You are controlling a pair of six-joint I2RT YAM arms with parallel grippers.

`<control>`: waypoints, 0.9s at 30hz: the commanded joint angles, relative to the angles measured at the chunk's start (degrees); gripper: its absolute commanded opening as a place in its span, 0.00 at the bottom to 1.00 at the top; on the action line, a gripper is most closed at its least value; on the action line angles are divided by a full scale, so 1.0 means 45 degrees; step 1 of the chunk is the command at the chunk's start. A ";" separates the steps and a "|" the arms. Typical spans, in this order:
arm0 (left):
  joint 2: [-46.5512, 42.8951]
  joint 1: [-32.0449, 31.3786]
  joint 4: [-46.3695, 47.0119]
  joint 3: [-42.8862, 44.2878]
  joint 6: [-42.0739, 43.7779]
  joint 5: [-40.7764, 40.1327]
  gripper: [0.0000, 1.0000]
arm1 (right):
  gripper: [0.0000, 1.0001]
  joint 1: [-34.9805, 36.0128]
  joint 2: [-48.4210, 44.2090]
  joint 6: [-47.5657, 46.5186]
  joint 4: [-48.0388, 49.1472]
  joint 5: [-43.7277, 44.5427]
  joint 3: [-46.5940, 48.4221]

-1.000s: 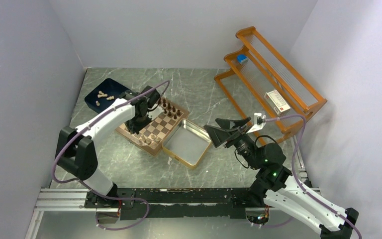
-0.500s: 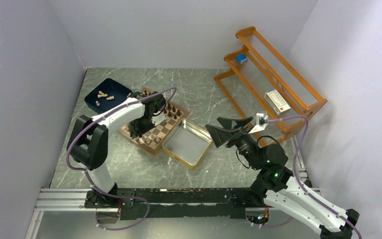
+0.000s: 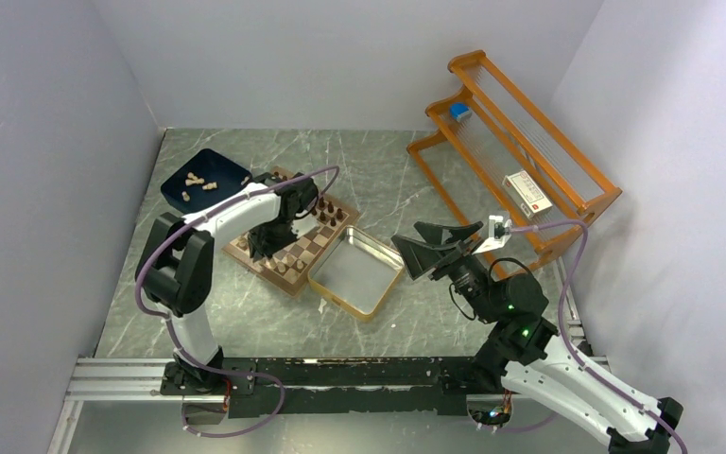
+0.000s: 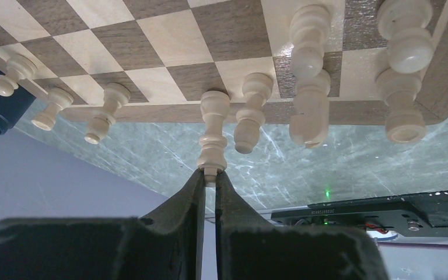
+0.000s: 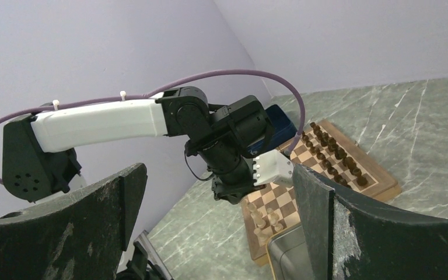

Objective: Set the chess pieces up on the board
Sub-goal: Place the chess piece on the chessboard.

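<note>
The board [image 3: 288, 281] lies left of centre. Dark chess pieces [image 3: 326, 210] line its far side and pale ones [image 3: 285, 266] stand along its near side. My left gripper [image 3: 267, 242] hangs over the board's left part. In the left wrist view the left gripper [image 4: 210, 172] is shut on the top of a pale piece [image 4: 213, 131], which stands on an edge square in a row with other pale pieces [image 4: 251, 116]. My right gripper [image 3: 432, 252] is held above the table right of the board. It is open, with nothing between its fingers [image 5: 318, 198].
A navy tray [image 3: 232, 168] with several pale pieces [image 3: 194, 182] sits behind the board at the left. A silver gold-rimmed tin [image 3: 378, 284] touches the board's right side. An orange wooden rack [image 3: 515, 151] stands at the back right, with a small box on it.
The left arm's elbow swung right and its wrist shifted slightly right over the board. Its gripper stayed shut throughout. The right arm barely moved.
</note>
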 commanded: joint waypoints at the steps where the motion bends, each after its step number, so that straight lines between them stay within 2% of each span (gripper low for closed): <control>1: 0.0304 -0.0065 0.0194 0.0449 0.0231 -0.0191 0.05 | 1.00 0.0056 -0.0139 -0.0213 0.0045 0.0221 0.0150; 16: 0.0657 -0.0074 0.0128 0.0572 0.0161 -0.0285 0.07 | 1.00 0.0056 -0.0240 -0.0227 -0.0022 0.0337 0.0061; 25: 0.0701 -0.0068 0.0074 0.0728 0.0087 -0.0490 0.33 | 1.00 0.0054 -0.0328 -0.0248 -0.0060 0.0338 0.0070; 27: 0.0714 -0.0072 0.0072 0.0787 0.0083 -0.0524 0.35 | 1.00 0.0056 -0.0333 -0.0196 -0.0019 0.0338 0.0035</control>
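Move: The left hand still pinches the light chess piece by its head, with the base down on the board; the dark edge-row square it is being centred on lies about 1 cm ahead and 5 cm below. Next to it, a short light piece stands about 2 cm right and 1 cm back, and another light piece some 4 cm left and 3 cm ahead, both about 3 cm below. From the idle right hand, that square is about 27 cm left, 9 cm ahead and 30 cm below. The left hand slides the pinched chess piece about 1 cm forward along the board, then opens its fingers. ##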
